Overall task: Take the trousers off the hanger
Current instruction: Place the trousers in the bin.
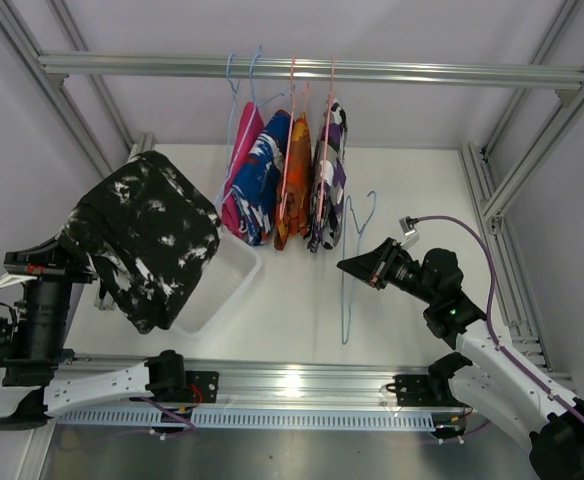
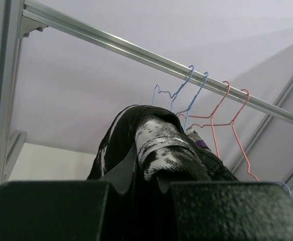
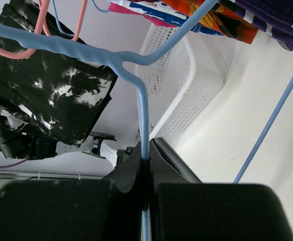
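My left gripper is shut on the black, white-specked trousers. The cloth bunches between its fingers and drapes over the white basket. The right gripper is shut on the wire of a bare blue hanger, which is off the rail and held out over the table. In the right wrist view the hanger's wire runs straight into the closed jaws. On the rail hang pink, blue-white-red, orange and purple-white trousers.
Blue hangers and pink hangers hook over the rail. The perforated basket stands at left of centre. Aluminium frame posts border the white table on both sides.
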### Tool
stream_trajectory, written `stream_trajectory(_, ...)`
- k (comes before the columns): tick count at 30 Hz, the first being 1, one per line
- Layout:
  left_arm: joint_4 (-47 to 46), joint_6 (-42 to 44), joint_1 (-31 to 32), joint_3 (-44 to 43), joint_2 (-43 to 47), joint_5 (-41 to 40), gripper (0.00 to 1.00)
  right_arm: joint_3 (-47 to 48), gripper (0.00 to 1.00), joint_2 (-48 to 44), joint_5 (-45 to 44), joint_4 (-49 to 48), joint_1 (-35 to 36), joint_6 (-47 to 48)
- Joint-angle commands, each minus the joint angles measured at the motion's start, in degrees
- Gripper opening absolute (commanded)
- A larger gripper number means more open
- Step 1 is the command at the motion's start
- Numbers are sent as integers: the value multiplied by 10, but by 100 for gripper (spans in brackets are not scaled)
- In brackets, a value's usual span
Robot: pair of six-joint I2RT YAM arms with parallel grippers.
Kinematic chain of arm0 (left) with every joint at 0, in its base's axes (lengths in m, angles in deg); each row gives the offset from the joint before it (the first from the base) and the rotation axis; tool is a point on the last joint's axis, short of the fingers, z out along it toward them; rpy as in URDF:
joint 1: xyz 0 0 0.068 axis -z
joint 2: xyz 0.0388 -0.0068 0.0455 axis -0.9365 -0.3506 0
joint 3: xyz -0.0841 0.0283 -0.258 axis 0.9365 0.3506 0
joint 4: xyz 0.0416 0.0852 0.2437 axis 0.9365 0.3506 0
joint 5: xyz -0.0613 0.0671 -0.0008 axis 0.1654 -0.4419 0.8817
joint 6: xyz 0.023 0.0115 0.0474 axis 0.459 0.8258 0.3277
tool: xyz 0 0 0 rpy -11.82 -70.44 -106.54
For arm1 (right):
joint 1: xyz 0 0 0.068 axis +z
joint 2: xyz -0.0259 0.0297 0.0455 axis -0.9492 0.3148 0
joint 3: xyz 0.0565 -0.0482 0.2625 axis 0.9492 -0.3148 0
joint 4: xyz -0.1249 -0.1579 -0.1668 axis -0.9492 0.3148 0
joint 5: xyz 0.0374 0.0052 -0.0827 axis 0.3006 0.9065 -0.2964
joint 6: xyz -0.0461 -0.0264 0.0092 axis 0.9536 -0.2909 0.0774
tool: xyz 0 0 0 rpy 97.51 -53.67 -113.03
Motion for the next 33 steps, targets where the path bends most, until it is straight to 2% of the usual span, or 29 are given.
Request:
stream_trajectory(1,-22,6,-6,-21,25,21,1,2,0,-2,0,-33,-1,15)
stream_trajectory(12,-1,28,-10,-22,49,3,1,-1,0,12,-2,-43,-1,14)
stream_trajectory(20,-38,41,-11,56,48,-34,1,-2,0,12,-2,-39,-1,19)
stream_trajectory(33,-33,13,-48,108,57,-70,1,-6,0,14,1,-35,-1,29)
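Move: The left hand, already holding the black patterned trousers high up, has the bin's middle about 40 cm below it, some 10 cm ahead and 5 cm to its right. The pink trousers on the rail hang roughly 20 cm ahead and 20 cm to its right, some 8 cm lower, with the blue trousers about 4 cm farther right. From the right hand, which still holds the empty hanger, the bin lies around 34 cm left, 5 cm ahead and 18 cm down. With its fingers still pinched shut on the black trousers, the left hand first carries them about 4 cm to the left, away from the clothes on the rail, sinking only slightly, then swings some 3 cm back to the right as it drops faster towards the bin. It comes down about 7 cm in all, while the wrist tips the fingers down and turns counter-clockwise, each by some 10 degrees, and the grip isn't opened. ##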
